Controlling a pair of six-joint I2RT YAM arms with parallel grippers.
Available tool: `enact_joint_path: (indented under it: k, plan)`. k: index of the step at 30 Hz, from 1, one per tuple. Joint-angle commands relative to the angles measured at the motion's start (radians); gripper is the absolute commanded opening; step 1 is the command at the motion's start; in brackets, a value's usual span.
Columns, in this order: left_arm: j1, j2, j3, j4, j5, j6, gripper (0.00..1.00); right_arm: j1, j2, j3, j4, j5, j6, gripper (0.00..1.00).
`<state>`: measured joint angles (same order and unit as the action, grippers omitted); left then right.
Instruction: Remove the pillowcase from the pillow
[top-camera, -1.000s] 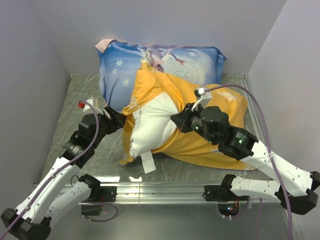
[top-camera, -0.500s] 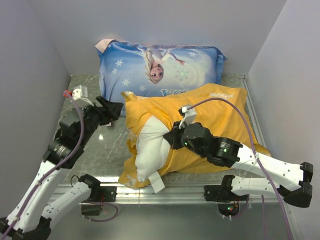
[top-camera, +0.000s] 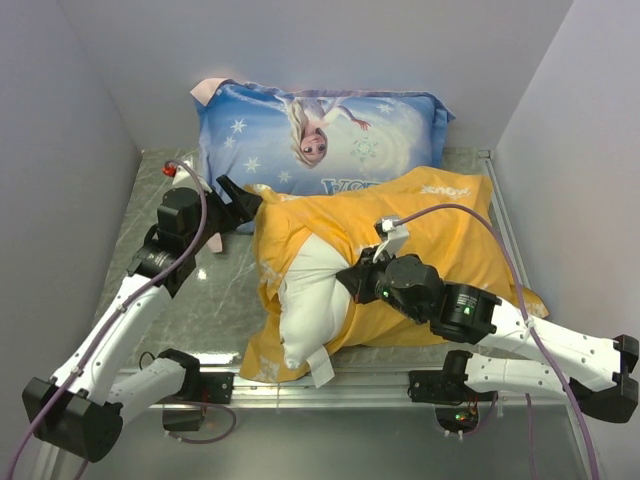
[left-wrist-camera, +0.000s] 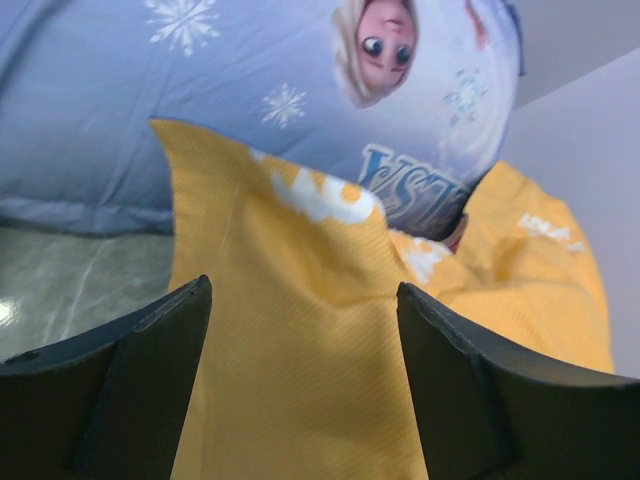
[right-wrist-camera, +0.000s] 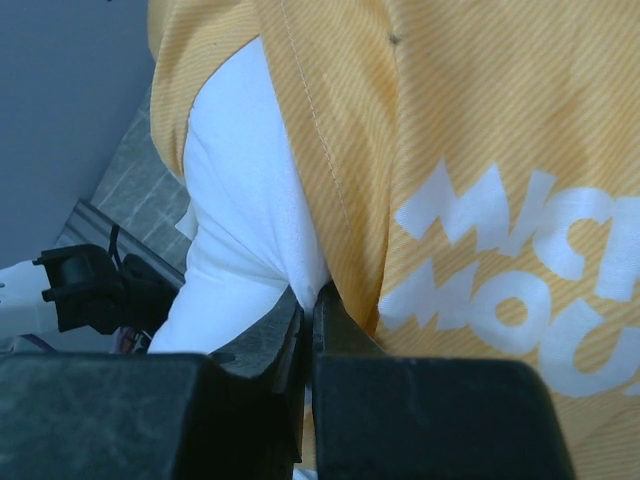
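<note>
The yellow-orange pillowcase (top-camera: 440, 235) with white lettering lies across the table's middle, its opening facing left and near. The white pillow (top-camera: 312, 300) bulges out of that opening, its small tag (top-camera: 320, 372) at the near edge. My right gripper (top-camera: 352, 281) is shut on a pinch of the white pillow (right-wrist-camera: 240, 200) fabric, right beside the pillowcase (right-wrist-camera: 470, 150) hem; the fingertips meet at my right gripper (right-wrist-camera: 312, 293). My left gripper (top-camera: 240, 200) stands open at the pillowcase's far-left corner; in its wrist view the left gripper (left-wrist-camera: 302, 290) frames the pillowcase (left-wrist-camera: 300, 330) without gripping it.
A light blue Elsa-print pillow (top-camera: 320, 130) leans against the back wall, touching the pillowcase's far edge. Grey walls close in left, right and behind. A metal rail (top-camera: 360, 380) runs along the near table edge. Bare marbled table (top-camera: 215, 300) shows on the left.
The raised pillowcase corner has dropped, but not flat. My left gripper has opened, pulled away, then come back to the far-left corner. The right gripper moved nearer with the pillow.
</note>
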<state>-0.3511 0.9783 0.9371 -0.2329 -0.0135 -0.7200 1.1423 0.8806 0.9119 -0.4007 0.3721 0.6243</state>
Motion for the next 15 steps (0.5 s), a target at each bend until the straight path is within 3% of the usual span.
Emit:
enact_joint_path:
  k: [1, 7, 10, 11, 13, 14, 15]
  plan:
    - [0.038, 0.031, -0.003, 0.167, 0.156, -0.056, 0.78, 0.000, -0.031, 0.002, 0.048, 0.076, 0.015, 0.00]
    - [0.058, 0.059, -0.080, 0.271, 0.239, -0.107, 0.65, 0.008, -0.043, 0.025, 0.034, 0.088, 0.015, 0.00]
    - [0.063, 0.063, -0.092, 0.311, 0.259, -0.121, 0.52, 0.011, -0.051, 0.033, 0.030, 0.093, 0.012, 0.00]
    - [0.064, 0.074, -0.081, 0.310, 0.260, -0.122, 0.36, 0.016, -0.054, 0.038, 0.025, 0.096, 0.014, 0.00]
    - [0.066, 0.091, -0.061, 0.291, 0.248, -0.113, 0.17, 0.019, -0.060, 0.036, 0.022, 0.100, 0.014, 0.00]
    - [0.069, 0.106, -0.038, 0.279, 0.222, -0.110, 0.01, 0.019, -0.071, 0.036, 0.017, 0.103, 0.018, 0.00]
    - [0.073, 0.114, -0.029, 0.256, 0.208, -0.107, 0.00, 0.020, -0.078, 0.033, 0.014, 0.106, 0.018, 0.00]
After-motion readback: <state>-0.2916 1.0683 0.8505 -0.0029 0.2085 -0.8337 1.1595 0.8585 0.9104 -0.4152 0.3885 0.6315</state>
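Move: The pillowcase's loose left-hand edge is just beyond the open left fingers: about 2 cm ahead, 3 cm to the right and 2 cm lower. The Elsa pillow's middle is some 14 cm farther out than the left hand, 14 cm to its right and 8 cm below. The bare white pillow end bulges about 19 cm back, 12 cm right and 8 cm below. From the right hand, that edge is roughly 17 cm ahead and 15 cm left, about level. The pillowcase's loose edge is what the left hand closes on: it eases about 2.5 cm right, with a smaller push forward and a small dip, rolling its left side down some 10 degrees and swinging slightly clockwise, while its wide-open fingers shut and pinch the yellow cloth. The right hand stays nearly in place, still gripping at the border of case and white pillow. ##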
